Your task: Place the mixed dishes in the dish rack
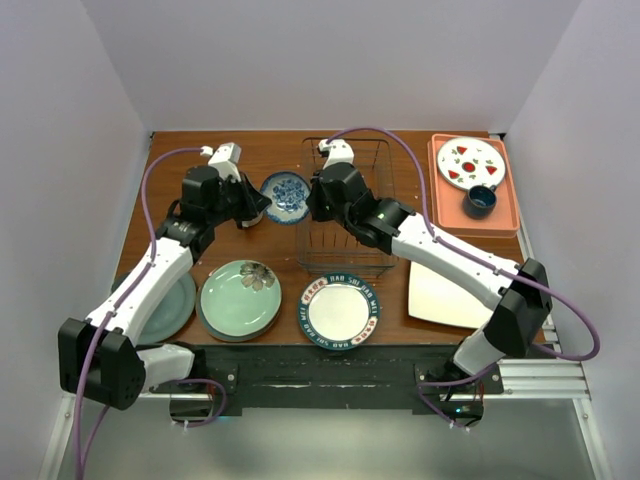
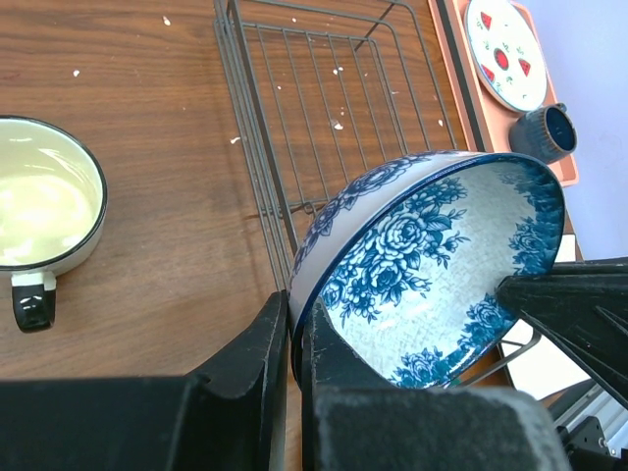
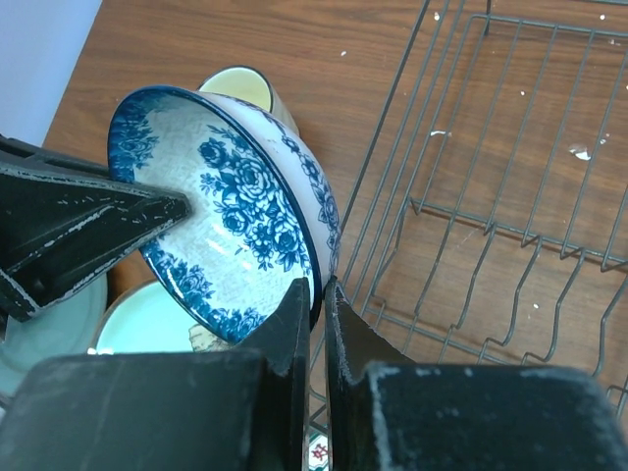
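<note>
The small blue-white patterned bowl (image 1: 286, 195) hangs tilted between both arms, just left of the dish rack (image 1: 340, 262). My left gripper (image 2: 294, 319) is shut on the bowl's (image 2: 432, 265) near rim. My right gripper (image 3: 319, 289) is shut on the opposite rim of the bowl (image 3: 221, 216), beside the rack's (image 3: 491, 196) wire wall. The cream mug (image 2: 44, 211) stands on the table to the left. The pale green flower plate (image 1: 240, 298), the patterned-rim plate (image 1: 340, 312), the teal-blue plate (image 1: 172, 310) and the white square plate (image 1: 445, 295) lie along the near edge.
An orange tray (image 1: 500, 222) at the back right holds a white plate with red marks (image 1: 472, 163) and a dark blue cup (image 1: 480, 200). The rack (image 2: 324, 108) has nothing in it. White walls close in the table on three sides.
</note>
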You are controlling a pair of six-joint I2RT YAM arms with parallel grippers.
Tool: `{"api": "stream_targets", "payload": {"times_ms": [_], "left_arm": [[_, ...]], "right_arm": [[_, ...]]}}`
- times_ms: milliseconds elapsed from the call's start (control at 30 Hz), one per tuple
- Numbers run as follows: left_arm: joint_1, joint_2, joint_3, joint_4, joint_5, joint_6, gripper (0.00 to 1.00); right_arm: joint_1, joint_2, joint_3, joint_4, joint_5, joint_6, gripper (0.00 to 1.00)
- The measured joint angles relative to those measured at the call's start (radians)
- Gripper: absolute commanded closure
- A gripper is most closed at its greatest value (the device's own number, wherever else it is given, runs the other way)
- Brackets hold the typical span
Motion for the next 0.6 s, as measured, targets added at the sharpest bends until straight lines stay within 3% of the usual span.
{"api": "stream_targets", "payload": {"times_ms": [67, 100, 233, 300, 467, 500, 533, 567, 600], "left_arm": [[0.000, -0.005, 0.000, 0.003, -0.001, 0.001, 0.91], [0.000, -0.006, 0.000, 0.006, -0.001, 0.002, 1.00], [0.000, -0.006, 0.000, 0.020, -0.002, 0.001, 1.00], [0.000, -0.006, 0.000, 0.027, -0.004, -0.002, 1.00], [0.000, -0.009, -0.004, 0.044, 0.019, -0.029, 1.00], [-0.001, -0.010, -0.004, 0.044, 0.031, -0.038, 1.00], [-0.002, -0.011, -0.004, 0.044, 0.041, -0.043, 1.00], [-0.002, -0.013, -0.004, 0.044, 0.048, -0.049, 1.00], [-0.003, -0.014, -0.004, 0.044, 0.051, -0.056, 1.00]], "right_arm": [[0.005, 0.000, 0.004, 0.001, 0.017, 0.007, 1.00], [0.006, 0.000, 0.005, 0.001, 0.025, 0.010, 1.00], [0.010, 0.000, 0.006, 0.011, 0.045, 0.021, 1.00], [0.011, 0.000, 0.006, 0.018, 0.054, 0.021, 0.81], [0.012, 0.001, 0.006, 0.047, 0.076, 0.021, 0.69], [0.011, 0.003, 0.006, 0.055, 0.080, 0.021, 0.69], [0.011, 0.005, 0.006, 0.063, 0.087, 0.021, 0.76], [0.011, 0.008, 0.006, 0.068, 0.094, 0.021, 0.85], [0.011, 0.012, 0.006, 0.076, 0.099, 0.018, 1.00]]}}
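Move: Both hands hold the blue-patterned bowl in the air by opposite rims: its middle is about 6 cm right and 3 cm ahead of the left hand, and about 6 cm left and 2 cm ahead of the right. The dish rack's middle lies some 24 cm right, 2 cm ahead and 12 cm below the left hand. The cream mug stands about 9 cm left, 3 cm ahead and 15 cm below that same left hand. Both hands rise about 1.5 cm, right also forward, its fingers easing open round the rim; left keeps its pinch. ##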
